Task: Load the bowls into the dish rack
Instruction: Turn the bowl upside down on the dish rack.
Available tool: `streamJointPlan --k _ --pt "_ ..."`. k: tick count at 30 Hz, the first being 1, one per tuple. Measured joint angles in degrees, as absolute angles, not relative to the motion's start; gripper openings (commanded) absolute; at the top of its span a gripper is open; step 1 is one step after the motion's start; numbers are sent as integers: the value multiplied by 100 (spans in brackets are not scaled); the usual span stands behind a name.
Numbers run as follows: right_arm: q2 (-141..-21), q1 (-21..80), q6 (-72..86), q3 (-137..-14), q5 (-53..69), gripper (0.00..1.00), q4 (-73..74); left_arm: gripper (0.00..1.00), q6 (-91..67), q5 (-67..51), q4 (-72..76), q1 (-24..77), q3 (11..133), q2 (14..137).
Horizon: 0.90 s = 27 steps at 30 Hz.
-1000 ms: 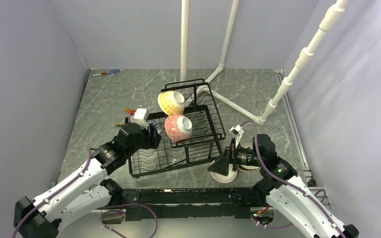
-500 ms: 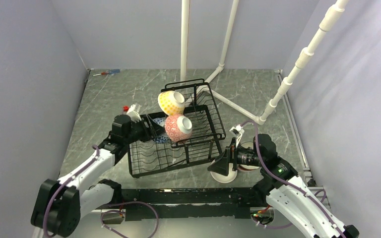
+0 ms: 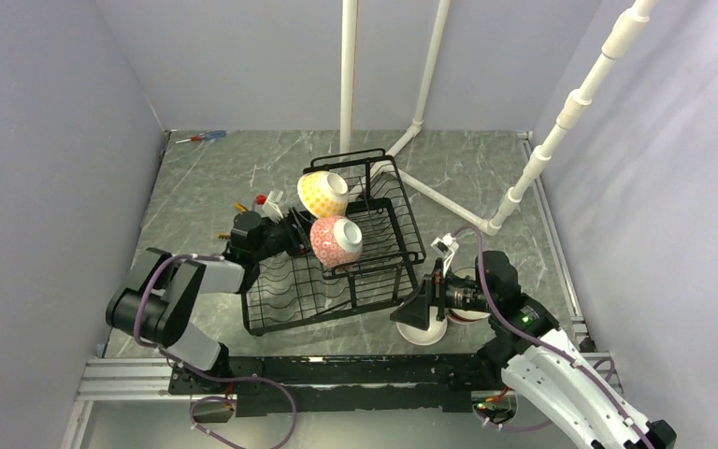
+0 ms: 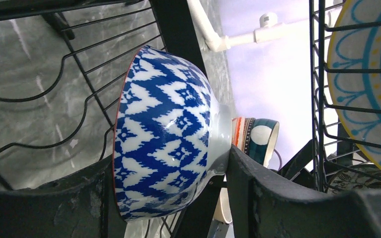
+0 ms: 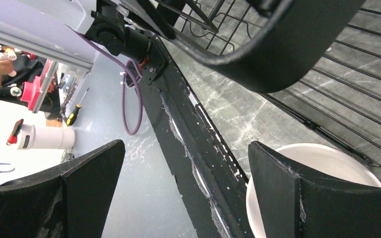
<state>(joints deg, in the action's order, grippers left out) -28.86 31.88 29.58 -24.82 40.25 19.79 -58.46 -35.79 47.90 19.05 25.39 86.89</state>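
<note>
The black wire dish rack (image 3: 374, 281) sits mid-table. A yellow dotted bowl (image 3: 323, 192) and a pink-red patterned bowl (image 3: 337, 240) lean in its upper basket. My left gripper (image 3: 285, 237) reaches into the rack from the left. In the left wrist view it (image 4: 166, 163) is shut on a blue-white zigzag bowl (image 4: 163, 114), held on edge above the rack wires (image 4: 79, 119). A teal bowl (image 4: 262, 140) shows beyond it. My right gripper (image 3: 418, 304) hangs open over a white bowl (image 3: 423, 330), whose rim (image 5: 327, 161) lies by one finger (image 5: 297, 198).
White pipe posts (image 3: 347, 75) and floor pipes (image 3: 449, 201) stand behind and right of the rack. A screwdriver (image 3: 201, 137) lies far left. Small yellow-orange items (image 3: 266, 199) lie left of the rack. Another bowl (image 3: 467, 316) is partly hidden under my right wrist. A metal rail (image 3: 355, 369) runs along the near edge.
My left arm has swung away from the camera and to the right, carrying the blue-white bowl deeper into the rack beside the pink-red bowl. The right arm has stayed in place.
</note>
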Motion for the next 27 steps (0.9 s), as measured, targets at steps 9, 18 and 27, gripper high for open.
streamJointPlan --k 9,18,27 --pt "-2886 3188 2954 -2482 3938 100 1951 3 -6095 -3500 5131 2526 3074 9290" --pt "-2882 3188 2947 -2486 3920 100 1966 2 -6810 -3133 5988 2849 3317 10377" --pt "-2853 3188 2851 -2637 3881 100 2032 3 -7432 -3009 6595 2963 3583 11240"
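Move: The left hand already grips the blue-and-white bowl; the free spot in the lower rack under the upper tier lies roughly 9 cm to its right, 2 cm ahead and 5 cm below. The pink bowl sits on the upper tier 5 cm right, level ahead, about 12 cm higher; the yellow bowl about 9 cm ahead, 2 cm right, equally high. From the right hand that spot is some 18 cm ahead, 10 cm left, 10 cm below. The left hand carries the held blue bowl about 8 cm right beneath the upper tier, finally dipping 4 cm. ##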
